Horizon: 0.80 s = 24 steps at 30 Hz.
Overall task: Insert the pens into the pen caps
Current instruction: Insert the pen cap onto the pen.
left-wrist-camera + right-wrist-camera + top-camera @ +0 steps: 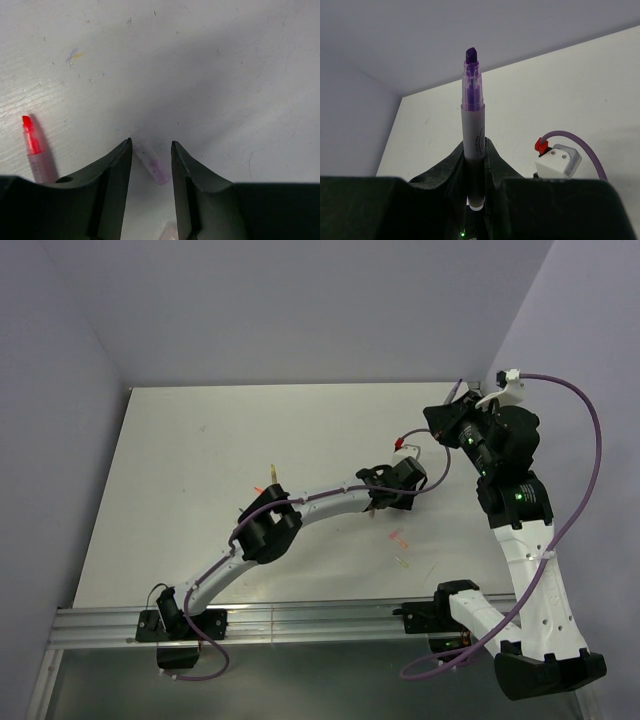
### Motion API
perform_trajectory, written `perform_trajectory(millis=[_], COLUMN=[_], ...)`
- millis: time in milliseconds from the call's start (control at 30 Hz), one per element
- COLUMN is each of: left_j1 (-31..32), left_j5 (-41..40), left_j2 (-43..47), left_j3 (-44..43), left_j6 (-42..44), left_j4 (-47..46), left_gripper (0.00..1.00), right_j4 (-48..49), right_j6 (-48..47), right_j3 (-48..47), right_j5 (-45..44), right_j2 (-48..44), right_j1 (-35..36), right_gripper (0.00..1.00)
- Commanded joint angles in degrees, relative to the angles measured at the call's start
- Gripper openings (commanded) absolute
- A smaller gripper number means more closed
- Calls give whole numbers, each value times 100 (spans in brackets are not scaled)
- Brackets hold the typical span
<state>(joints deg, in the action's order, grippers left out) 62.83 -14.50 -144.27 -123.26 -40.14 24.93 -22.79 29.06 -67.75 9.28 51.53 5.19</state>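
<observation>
My left gripper (pixel 151 144) is open and low over the table, with its jaws on either side of a pale purple translucent pen cap (pixel 154 163) that lies flat and touches neither finger. An uncapped red-tipped pen (pixel 36 152) lies to its left. My right gripper (pixel 475 145) is shut on a grey-bodied purple pen (pixel 472 107), held upright with its bare purple tip up, above the table's far right (pixel 440 420). In the top view the left gripper (pixel 384 504) hides the purple cap.
A pink cap (pixel 398 537) and a yellow-green cap (pixel 401 562) lie just in front of the left gripper. A yellow pen (pixel 272 472) and a small red piece (pixel 260 488) lie left of centre. Walls close in the table at the left, back and right.
</observation>
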Motion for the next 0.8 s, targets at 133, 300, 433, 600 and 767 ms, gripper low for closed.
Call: perform_trajectory(millis=[133, 300, 433, 600, 767], left_j1=[63, 63, 63, 63, 63], left_j5=[-123, -193, -272, -395, -615], left_j2=[-111, -32, 30, 74, 232], left_j3=[-41, 250, 461, 496, 514], left_j6=[-11, 15, 59, 173, 375], left_j4=[267, 285, 293, 311, 311], left_gripper=[39, 32, 26, 13, 0], right_j4=[196, 196, 204, 213, 213], right_j6=[-41, -41, -41, -32, -32], right_j3=[42, 69, 77, 104, 95], right_j5=[30, 30, 39, 57, 48], right_j2=[-161, -178, -187, -170, -161], right_j1=[-80, -106, -115, -115, -124], right_gripper=[0, 0, 0, 0, 0])
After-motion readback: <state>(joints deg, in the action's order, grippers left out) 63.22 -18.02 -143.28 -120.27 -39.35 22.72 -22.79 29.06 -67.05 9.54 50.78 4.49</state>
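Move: The purple cap lies almost between the left gripper's open fingertips, about 1 cm to the left of the hand point and 1 cm below it, slanting across the gap. The red pen is roughly 7 cm to the left and 1 cm ahead; the orange cap lies some 9 cm straight back. From the right hand, holding the purple pen high, the purple cap is about 3 cm left, level fore and aft, and some 35 cm down. Close the left gripper on the purple cap, going from a little under half open to about half that gap, and pinch the cap between the fingertips down at the table. While closing, ease the hand only about 1 cm, mostly left, with a slight sink and creep forward; keep the slanted wrist nearly as it is. ##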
